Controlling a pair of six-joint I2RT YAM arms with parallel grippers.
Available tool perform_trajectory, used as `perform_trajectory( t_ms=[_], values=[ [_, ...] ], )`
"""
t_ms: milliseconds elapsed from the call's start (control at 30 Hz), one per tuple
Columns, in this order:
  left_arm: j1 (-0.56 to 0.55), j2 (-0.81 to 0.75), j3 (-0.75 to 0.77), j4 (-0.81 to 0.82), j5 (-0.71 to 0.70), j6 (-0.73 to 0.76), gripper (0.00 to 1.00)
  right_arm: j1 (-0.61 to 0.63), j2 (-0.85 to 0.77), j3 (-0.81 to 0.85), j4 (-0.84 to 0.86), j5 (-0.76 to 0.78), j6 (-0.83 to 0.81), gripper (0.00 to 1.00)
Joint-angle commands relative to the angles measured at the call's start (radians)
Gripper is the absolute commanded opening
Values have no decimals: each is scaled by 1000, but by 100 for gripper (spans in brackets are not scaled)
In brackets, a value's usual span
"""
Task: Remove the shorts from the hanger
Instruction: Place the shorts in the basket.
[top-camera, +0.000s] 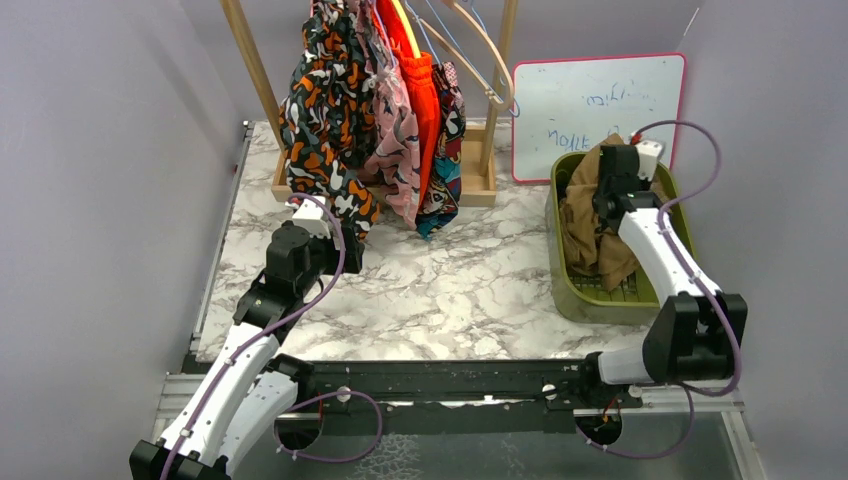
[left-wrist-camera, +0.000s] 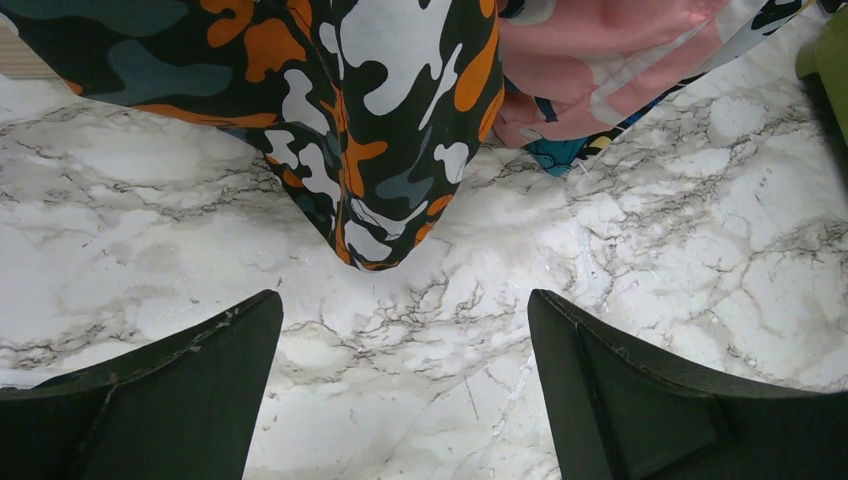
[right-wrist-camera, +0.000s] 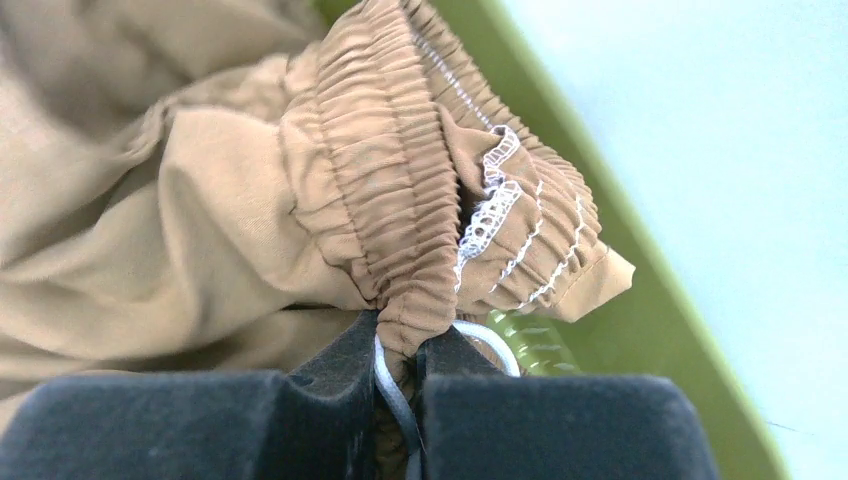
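Several pairs of shorts hang from hangers on a wooden rack: a black-orange-white blotch pair (top-camera: 325, 110), a pink print pair (top-camera: 395, 140), a bright orange pair (top-camera: 425, 90) and a multicolour pair (top-camera: 445, 175). My left gripper (top-camera: 345, 245) is open just below and in front of the blotch pair's hem (left-wrist-camera: 370, 200), with bare marble between its fingers (left-wrist-camera: 200, 390). My right gripper (right-wrist-camera: 400, 345) is shut on the gathered waistband of the tan shorts (right-wrist-camera: 370, 170), which lie bunched in the green bin (top-camera: 560, 290). A white cord is pinched in with the fabric.
Empty wooden and wire hangers (top-camera: 480, 50) hang at the right end of the rack. The rack's wooden base (top-camera: 480, 185) sits on the marble table (top-camera: 450, 290). A whiteboard (top-camera: 598, 105) leans behind the bin. Grey walls close in both sides.
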Motion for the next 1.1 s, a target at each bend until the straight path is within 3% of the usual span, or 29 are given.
perform_trajectory(
  t_ms=[0, 200, 433, 567, 633, 667, 933, 1067],
  values=[
    [4, -8, -6, 25, 7, 14, 95, -31, -109, 33, 153, 268, -86, 6],
    [4, -10, -7, 26, 9, 14, 95, -44, -39, -39, 235, 262, -110, 7],
    [4, -9, -6, 25, 5, 14, 96, -44, 128, 23, 85, 78, -32, 10],
    [5, -18, -6, 25, -50, -8, 96, -44, 69, 98, 28, -46, -21, 31],
    [5, -31, -11, 30, -83, -23, 96, -44, 21, 129, -1, -43, -3, 56],
    [5, -40, -15, 37, -102, -34, 97, -44, -8, 141, -12, -47, 5, 60],
    [5, -101, -33, 51, -249, -54, 96, -44, -230, 117, 40, -214, 18, 73],
    [5, -123, -42, 60, -209, -34, 96, -44, -219, 102, 103, -431, 0, 66]
  ],
)
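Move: In the right hand's shut fingers is the bunched waistband of the tan shorts. The basket's middle lies about 6 cm back, 3 cm left and some 10 cm below that hand. The whiteboard stands behind the basket, roughly 12 cm ahead of the hand and 6 cm to its left, at about its height. From the left hand, the basket is some 55 cm right, 3 cm ahead and 12 cm down. Swinging the held shorts up and to the right over the basket first, the right hand then plunges about 10 cm into the basket. Its fingers open around the lowest point and let go of the waistband; the hand then climbs some 16 cm clear, drifting left and tipping its fingers up about 30 degrees. Late on, the empty left hand shifts about 3 cm left and slightly up, turning a little counter-clockwise. ##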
